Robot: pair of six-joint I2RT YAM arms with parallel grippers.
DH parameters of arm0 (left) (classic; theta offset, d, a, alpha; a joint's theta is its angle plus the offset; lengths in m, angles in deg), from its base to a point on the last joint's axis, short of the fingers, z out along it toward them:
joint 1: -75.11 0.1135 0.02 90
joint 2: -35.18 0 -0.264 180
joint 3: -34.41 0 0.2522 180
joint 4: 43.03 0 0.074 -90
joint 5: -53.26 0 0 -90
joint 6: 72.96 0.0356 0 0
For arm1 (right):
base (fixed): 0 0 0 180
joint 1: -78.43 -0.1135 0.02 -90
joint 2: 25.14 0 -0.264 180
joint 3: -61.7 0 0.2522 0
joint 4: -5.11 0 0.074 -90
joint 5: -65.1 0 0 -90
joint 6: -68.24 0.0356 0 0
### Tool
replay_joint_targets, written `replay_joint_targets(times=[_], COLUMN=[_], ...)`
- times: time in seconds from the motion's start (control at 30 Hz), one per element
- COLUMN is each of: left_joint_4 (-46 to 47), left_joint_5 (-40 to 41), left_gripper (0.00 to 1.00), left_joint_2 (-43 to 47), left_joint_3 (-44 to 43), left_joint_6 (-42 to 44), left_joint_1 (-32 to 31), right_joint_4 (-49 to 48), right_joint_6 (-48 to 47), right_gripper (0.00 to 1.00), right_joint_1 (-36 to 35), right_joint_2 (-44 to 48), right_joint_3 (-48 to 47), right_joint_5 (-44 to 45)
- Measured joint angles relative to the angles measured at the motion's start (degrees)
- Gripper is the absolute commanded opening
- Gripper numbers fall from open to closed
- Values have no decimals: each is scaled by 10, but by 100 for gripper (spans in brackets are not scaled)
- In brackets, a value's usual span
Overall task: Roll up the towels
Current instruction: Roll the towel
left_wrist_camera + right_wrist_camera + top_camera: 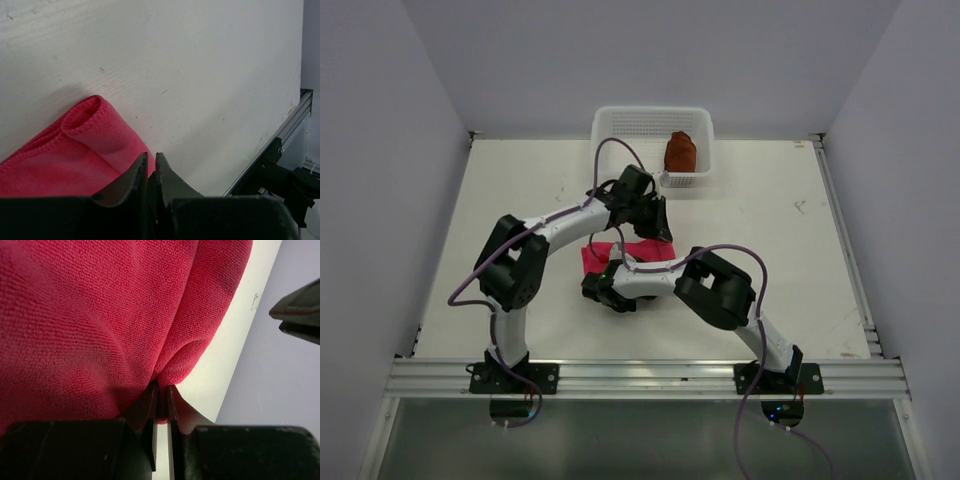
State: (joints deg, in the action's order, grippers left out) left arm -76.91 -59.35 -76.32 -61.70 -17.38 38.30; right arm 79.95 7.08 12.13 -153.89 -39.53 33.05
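A bright pink towel (642,250) lies mid-table between the two grippers. In the left wrist view this pink towel (60,155) has a curled, rolled-over edge. My left gripper (151,155) sits at its far right corner (658,228), jaws almost together, and I see no cloth between the tips. My right gripper (162,386) is shut on a pinched fold of the pink towel (100,315) at the cloth's near right edge (592,288). A rust-brown towel (680,152) sits rolled up in the right half of the white mesh basket (620,115).
The basket stands at the table's far edge against the back wall. An aluminium rail (640,378) runs along the near edge and another rail (845,240) down the right side. Grey walls close in on the left, back and right.
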Motion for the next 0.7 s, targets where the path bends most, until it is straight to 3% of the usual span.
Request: replay_joint_targets(times=[0.7], left_joint_4=[61], left_joint_5=[-71], left_gripper=[15], left_joint_2=[-47], left_joint_3=[58], left_joint_6=[5], left_joint_1=[31], right_joint_4=[-52], right_joint_6=[-19], right_gripper=[0], right_joint_1=[-5], right_joint_2=[13], right_joint_3=[46], right_joint_5=[24])
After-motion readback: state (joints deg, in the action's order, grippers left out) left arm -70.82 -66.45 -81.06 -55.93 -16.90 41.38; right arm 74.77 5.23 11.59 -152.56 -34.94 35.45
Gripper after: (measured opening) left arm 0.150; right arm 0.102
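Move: The roll at the right end of the pink towel has its middle about 7 cm below the left hand and some 4 cm back from it, neither left nor right. From the right hand, already pinching its near end, that middle lies roughly 5 cm ahead and 2 cm left, at about the same height. The towel's flat part centres about 3 cm back and 10 cm left of the left hand, 9 cm down; the white basket stands some 29 cm ahead and 2 cm left, 6 cm lower. Onto the top of the pink roll come the left fingertips, kept nearly shut and still slanting right and down: the hand sinks about 5 cm, gathering speed, after easing slightly back, and edges some 1.5 cm left. The right hand keeps its pinch at the roll's near end and holds practically still. ##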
